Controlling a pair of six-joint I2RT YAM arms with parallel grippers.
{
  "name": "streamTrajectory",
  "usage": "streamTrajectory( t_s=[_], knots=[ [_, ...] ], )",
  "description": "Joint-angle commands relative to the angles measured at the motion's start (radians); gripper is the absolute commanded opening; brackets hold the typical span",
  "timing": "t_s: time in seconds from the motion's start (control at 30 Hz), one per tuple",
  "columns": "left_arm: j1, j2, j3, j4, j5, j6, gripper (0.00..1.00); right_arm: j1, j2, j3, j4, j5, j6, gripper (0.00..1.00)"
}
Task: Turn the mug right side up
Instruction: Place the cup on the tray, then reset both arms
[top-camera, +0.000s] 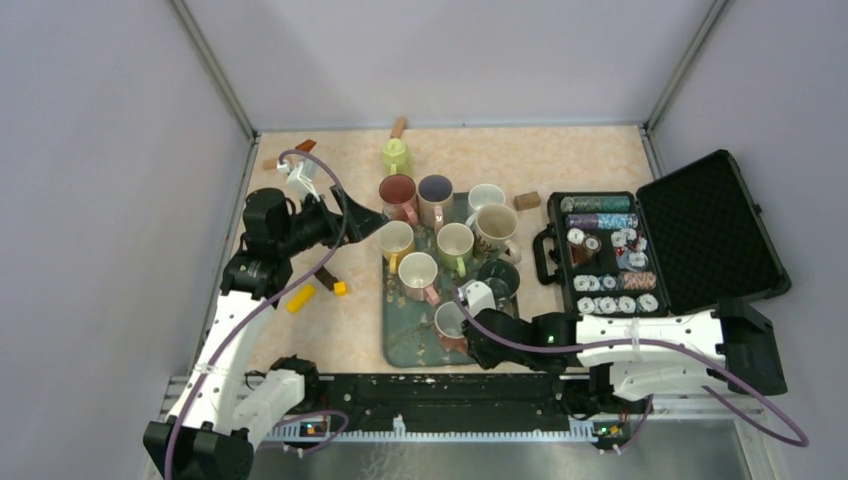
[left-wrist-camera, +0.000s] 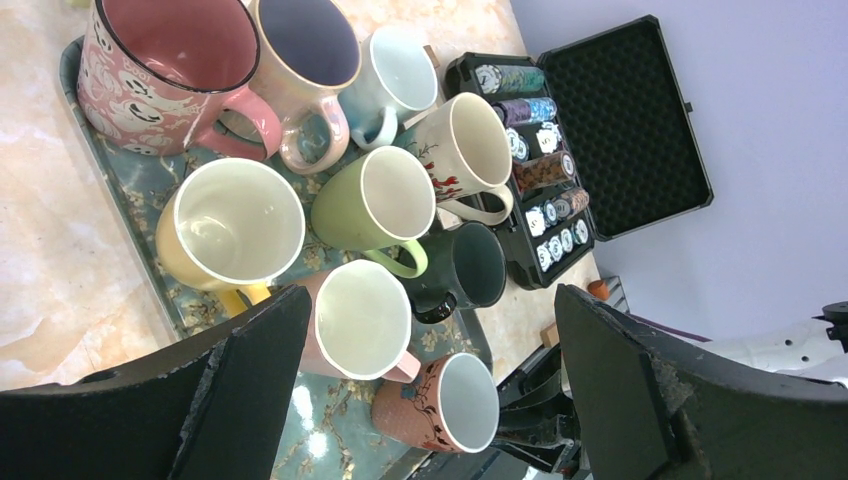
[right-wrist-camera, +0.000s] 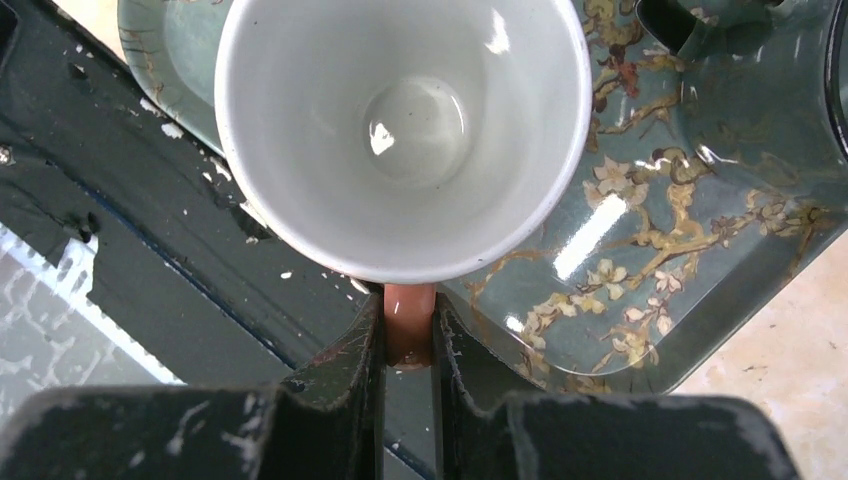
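Note:
The mug (top-camera: 450, 322) is terracotta brown with a dark flower pattern and a white inside. It sits mouth up at the near edge of the teal flowered tray (top-camera: 405, 345). My right gripper (top-camera: 472, 338) is shut on the mug's handle (right-wrist-camera: 408, 322); the right wrist view looks straight down into the empty mug (right-wrist-camera: 400, 120), with both fingers pressed on the handle and the right gripper (right-wrist-camera: 408, 312) over the tray (right-wrist-camera: 700, 200) rim. My left gripper (top-camera: 365, 222) hangs open left of the tray, holding nothing. In the left wrist view the mug (left-wrist-camera: 440, 405) shows between the spread fingers of the left gripper (left-wrist-camera: 430, 300).
Several other mugs stand mouth up on the tray (left-wrist-camera: 140, 175), the nearest a pink one (top-camera: 418, 272) and a dark green one (top-camera: 497, 278). A lime mug (top-camera: 396, 155) stands behind the tray. An open black case of poker chips (top-camera: 605, 250) lies right. Yellow blocks (top-camera: 300, 298) lie left.

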Motion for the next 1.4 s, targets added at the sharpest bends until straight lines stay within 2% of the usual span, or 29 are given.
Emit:
streamTrajectory(
  t_s=[0.0,0.27,0.53,0.67,0.9,0.97,1.0,1.03,1.17,1.27,1.37],
  knots=[
    [-0.003,-0.023,0.024,0.009,-0.005,0.028,0.98,0.025,0.012,0.008,0.122,0.09,0.004,0.0],
    [-0.003,-0.035,0.02,-0.005,-0.013,0.048,0.98,0.039,0.066,0.024,0.092,0.136,0.004,0.0],
    [-0.003,-0.037,0.019,-0.011,-0.013,0.059,0.98,0.054,0.097,0.052,0.049,0.141,0.005,0.33],
    [-0.003,-0.038,0.02,-0.011,-0.01,0.065,0.98,0.053,0.097,0.068,0.025,0.139,0.001,0.45],
    [-0.003,-0.036,0.037,-0.026,-0.017,0.082,0.98,0.054,0.04,0.145,-0.071,0.113,-0.017,0.71],
    [-0.003,-0.031,0.046,-0.029,-0.018,0.083,0.98,0.053,0.012,0.181,-0.114,0.107,-0.024,0.81],
    [-0.003,-0.029,0.049,-0.029,-0.014,0.084,0.98,0.053,0.002,0.201,-0.136,0.105,-0.027,0.96],
    [-0.003,-0.027,0.054,-0.03,-0.013,0.086,0.98,0.053,-0.007,0.224,-0.158,0.104,-0.03,0.98],
    [-0.004,-0.032,0.064,-0.031,-0.019,0.096,0.98,0.024,-0.027,0.317,-0.202,0.095,-0.063,0.99],
    [-0.004,-0.031,0.069,-0.031,-0.029,0.104,0.98,-0.078,-0.04,0.348,-0.16,0.023,-0.119,0.99],
    [-0.006,-0.011,0.075,-0.025,-0.028,0.12,0.98,-0.162,-0.033,0.372,-0.097,0.023,-0.177,0.99]
  ],
)
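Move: The right hand already holds the patterned mug by its handle; the free spot near the tray's near edge lies about 4 cm ahead, 3 cm left and 6 cm below. At about hand height, the pink mug stands some 13 cm ahead and 7 cm left, the dark green mug 12 cm ahead and 7 cm right. From the left hand, the spot lies roughly 14 cm back, 11 cm right and 26 cm below. The right hand eases down about 1 cm, opens wide off the mug's handle, then rises some 12 cm. ##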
